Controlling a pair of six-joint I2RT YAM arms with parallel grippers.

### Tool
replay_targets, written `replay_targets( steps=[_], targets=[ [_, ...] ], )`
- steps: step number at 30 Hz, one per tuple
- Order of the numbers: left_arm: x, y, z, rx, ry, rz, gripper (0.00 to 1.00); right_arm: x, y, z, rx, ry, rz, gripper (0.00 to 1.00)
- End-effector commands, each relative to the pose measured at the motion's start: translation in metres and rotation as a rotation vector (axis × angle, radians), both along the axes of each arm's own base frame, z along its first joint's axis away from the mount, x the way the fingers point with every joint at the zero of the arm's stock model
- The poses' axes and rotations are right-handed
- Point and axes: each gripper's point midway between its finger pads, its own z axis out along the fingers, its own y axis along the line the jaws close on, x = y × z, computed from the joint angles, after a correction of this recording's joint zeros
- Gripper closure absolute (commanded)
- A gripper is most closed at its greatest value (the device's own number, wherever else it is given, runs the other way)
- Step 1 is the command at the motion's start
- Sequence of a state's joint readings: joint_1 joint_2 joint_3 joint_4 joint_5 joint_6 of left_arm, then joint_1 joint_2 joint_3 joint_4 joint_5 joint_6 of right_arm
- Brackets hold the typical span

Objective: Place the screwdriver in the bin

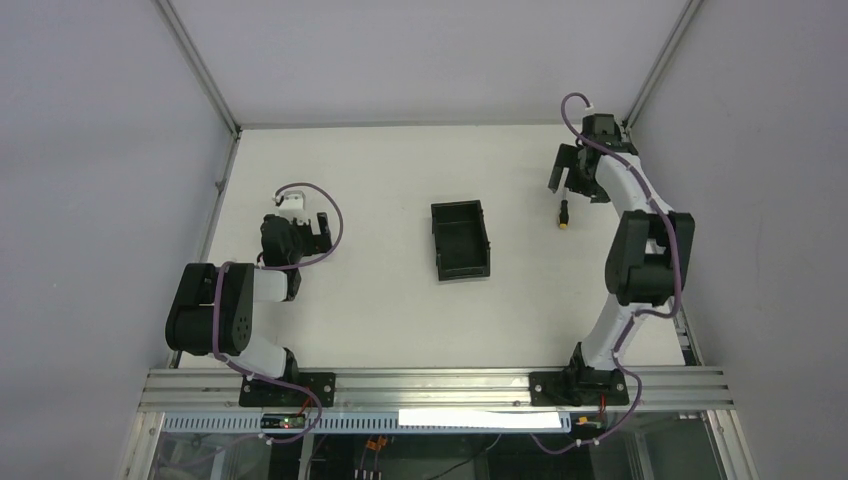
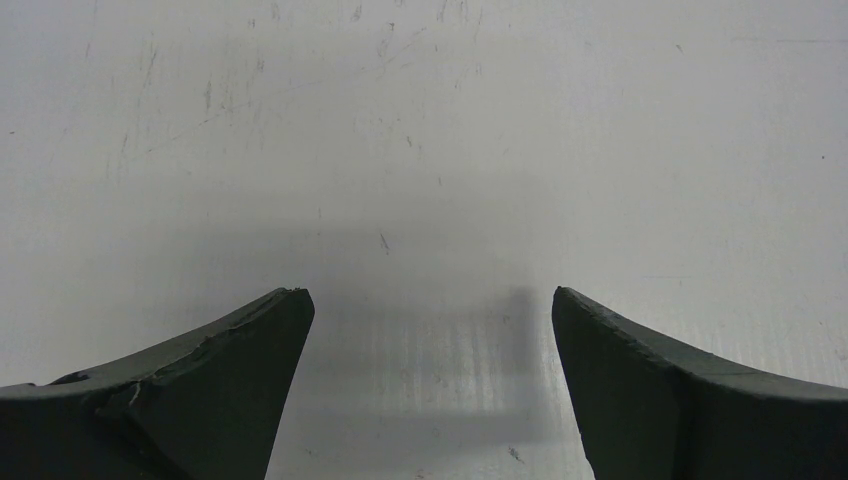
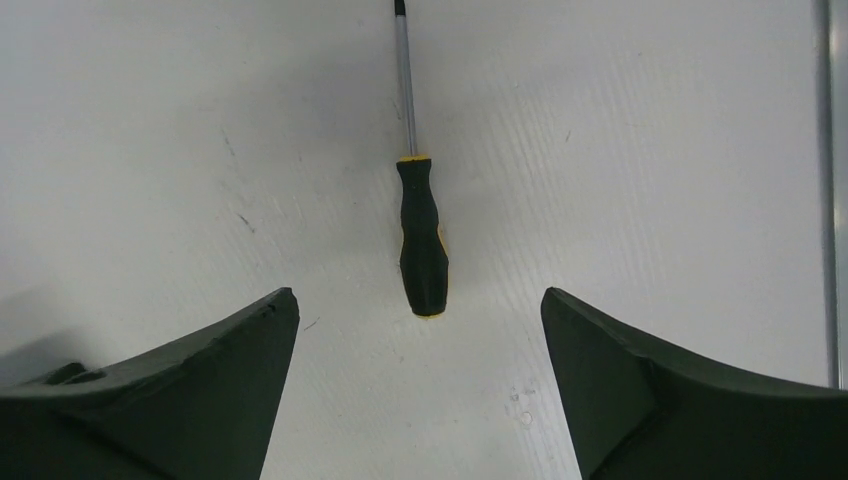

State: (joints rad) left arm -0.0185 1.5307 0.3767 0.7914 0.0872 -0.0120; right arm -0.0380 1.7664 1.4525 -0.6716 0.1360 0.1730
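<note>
The screwdriver [image 1: 566, 215] lies flat on the white table at the back right, to the right of the bin [image 1: 437, 240], a small black open-top box at mid-table with nothing visible in it. In the right wrist view the screwdriver [image 3: 422, 240] has a black handle with yellow trim and a thin shaft pointing away. My right gripper [image 3: 419, 293] is open just above it, with the butt of the handle between the fingertips and untouched. In the top view the right gripper [image 1: 566, 184] hangs just beyond the screwdriver. My left gripper [image 2: 432, 292] is open over bare table, far left of the bin.
Metal frame posts and grey walls close in the table [image 1: 380, 310] on the left, right and back. The left arm [image 1: 225, 305] is folded near its base. A metal strip [image 3: 826, 190] runs along the right edge of the right wrist view.
</note>
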Motion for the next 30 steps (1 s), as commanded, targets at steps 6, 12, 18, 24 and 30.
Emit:
replay_targets(
  steps=[6, 12, 18, 24, 30],
  targets=[
    [0.003, -0.001, 0.014, -0.003, -0.049, -0.001, 0.01, 0.015, -0.008, -0.050, -0.030, 0.211, 0.040, 0.15],
    [0.003, -0.001, 0.014, -0.003, -0.048, -0.001, 0.01, 0.016, -0.013, -0.084, -0.055, 0.281, 0.041, 0.31],
    [0.004, -0.001, 0.014, -0.003, -0.049, -0.001, 0.01, 0.011, -0.010, -0.097, -0.040, 0.306, 0.048, 0.72],
    [0.003, -0.001, 0.014, -0.003, -0.047, -0.001, 0.01, 0.021, -0.004, -0.053, -0.017, 0.184, 0.064, 0.97],
    [0.003, -0.001, 0.014, -0.003, -0.048, -0.001, 0.01, 0.013, 0.026, 0.023, 0.055, 0.004, 0.191, 1.00]
  ],
)
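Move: Below the right hand and only about 1 cm ahead and 1 cm to the right, the screwdriver handle lies on the table some 10 cm down, its shaft running forward. The bin stands roughly 26 cm to the right hand's left and 7 cm back, its middle about 9 cm lower than the hand. From the idle left hand, the screwdriver handle is some 63 cm to the right, 4 cm ahead and about 4 cm lower. Sinking about 10 cm almost straight down onto the screwdriver handle, the right hand tips its fingers some 20 degrees nearer to vertical and narrows its wide-open gap. At the bottom it stops, shuts the two pads on the handle from its left and right sides, and then starts back up by about 3 cm, keeping its grip. ##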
